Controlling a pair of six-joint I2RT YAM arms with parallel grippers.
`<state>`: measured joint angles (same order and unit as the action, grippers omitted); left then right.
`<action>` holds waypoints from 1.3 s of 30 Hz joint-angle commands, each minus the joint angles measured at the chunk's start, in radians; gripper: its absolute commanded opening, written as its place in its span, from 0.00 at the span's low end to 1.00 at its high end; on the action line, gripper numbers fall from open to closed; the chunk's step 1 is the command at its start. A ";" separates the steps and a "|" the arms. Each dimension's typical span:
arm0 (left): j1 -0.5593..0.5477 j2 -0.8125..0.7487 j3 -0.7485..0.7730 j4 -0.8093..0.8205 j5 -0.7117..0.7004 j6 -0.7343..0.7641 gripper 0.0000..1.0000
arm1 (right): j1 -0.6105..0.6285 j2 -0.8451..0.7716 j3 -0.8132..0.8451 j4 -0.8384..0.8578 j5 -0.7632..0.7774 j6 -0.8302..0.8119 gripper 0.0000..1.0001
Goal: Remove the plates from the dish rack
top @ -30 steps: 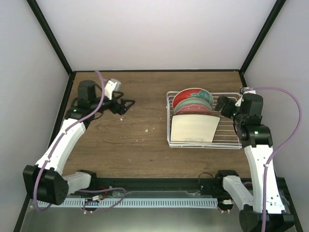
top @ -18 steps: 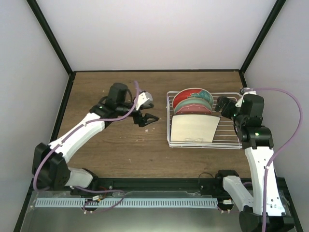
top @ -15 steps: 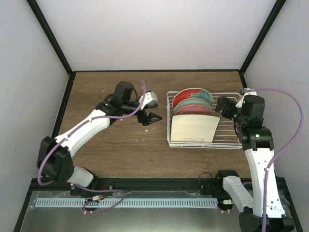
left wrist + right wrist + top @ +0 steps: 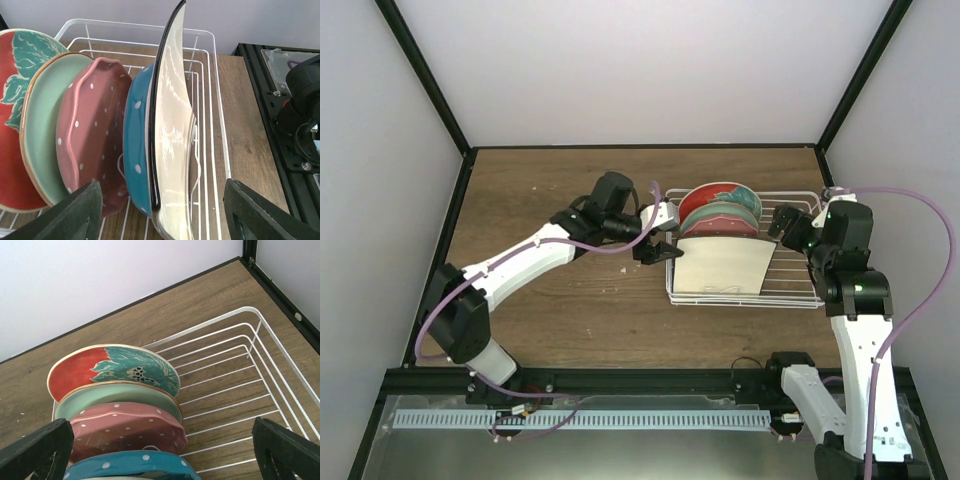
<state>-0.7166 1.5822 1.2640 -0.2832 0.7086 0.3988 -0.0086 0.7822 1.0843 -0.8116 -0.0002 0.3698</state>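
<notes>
The white wire dish rack (image 4: 790, 285) stands right of centre on the wooden table. Several plates stand on edge in it: red-and-teal (image 4: 720, 196), mint green (image 4: 42, 135), pink polka-dot (image 4: 90, 145), blue polka-dot (image 4: 136, 145) and, nearest the front, the beige square one (image 4: 723, 265). My left gripper (image 4: 658, 252) is at the rack's left side, open, its fingers (image 4: 75, 215) spread wide of the pink, blue and beige plates' edges and holding nothing. My right gripper (image 4: 782, 224) hovers over the rack's right half, open and empty, facing the plates (image 4: 125, 432).
The rack's right half (image 4: 260, 390) holds bare wire only. White walls and black frame posts (image 4: 430, 90) enclose the table on three sides. The black base rail (image 4: 280, 100) runs along the near edge. Small crumbs (image 4: 625, 268) lie left of the rack.
My left arm has swung from the table's far left across to the rack's left side, its jaws narrowing somewhat. The right arm has barely moved. The plates stand as before.
</notes>
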 commanded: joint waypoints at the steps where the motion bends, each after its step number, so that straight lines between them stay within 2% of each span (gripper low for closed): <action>1: -0.028 0.047 0.040 0.047 -0.024 0.021 0.66 | 0.013 -0.017 0.049 -0.029 0.024 -0.012 1.00; 6: -0.050 0.083 0.048 0.079 -0.067 0.024 0.61 | 0.013 -0.017 0.057 -0.034 0.029 -0.012 1.00; 9: -0.055 0.099 0.052 0.097 -0.080 0.018 0.54 | 0.013 -0.016 0.058 -0.038 0.035 -0.012 1.00; 21: -0.077 0.086 0.052 0.101 -0.098 0.010 0.05 | 0.013 -0.039 0.041 -0.060 0.074 -0.011 1.00; 29: -0.079 0.033 0.064 0.085 -0.111 0.002 0.04 | 0.013 -0.043 0.023 -0.049 0.072 0.006 1.00; 39: -0.079 -0.049 0.174 0.036 -0.115 -0.037 0.04 | 0.013 -0.053 0.008 -0.044 0.079 0.019 1.00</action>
<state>-0.8055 1.6463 1.3411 -0.2829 0.5606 0.3878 -0.0086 0.7456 1.0958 -0.8528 0.0570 0.3786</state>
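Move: The cream plate with the dark rim stands upright in the rack, its middle about 10 cm to the left hand's right, 1 cm nearer the base and 10 cm lower; its left rim already lies ahead of the open fingertips. The blue dotted plate is roughly 3 cm farther out than the cream plate, the pink dotted plate some 6 cm. From the right hand the cream plate is about 12 cm left, 2 cm back and 17 cm down. The left fingers pinch the cream plate's upper left rim: still pointing right and down, the hand goes in about 3 cm rightward and as much down, so that the rim comes between the half-closing pads, then shuts on it. Keeping the grip, it draws up some 2 cm, mostly right at the end, with hardly any wrist turn. ##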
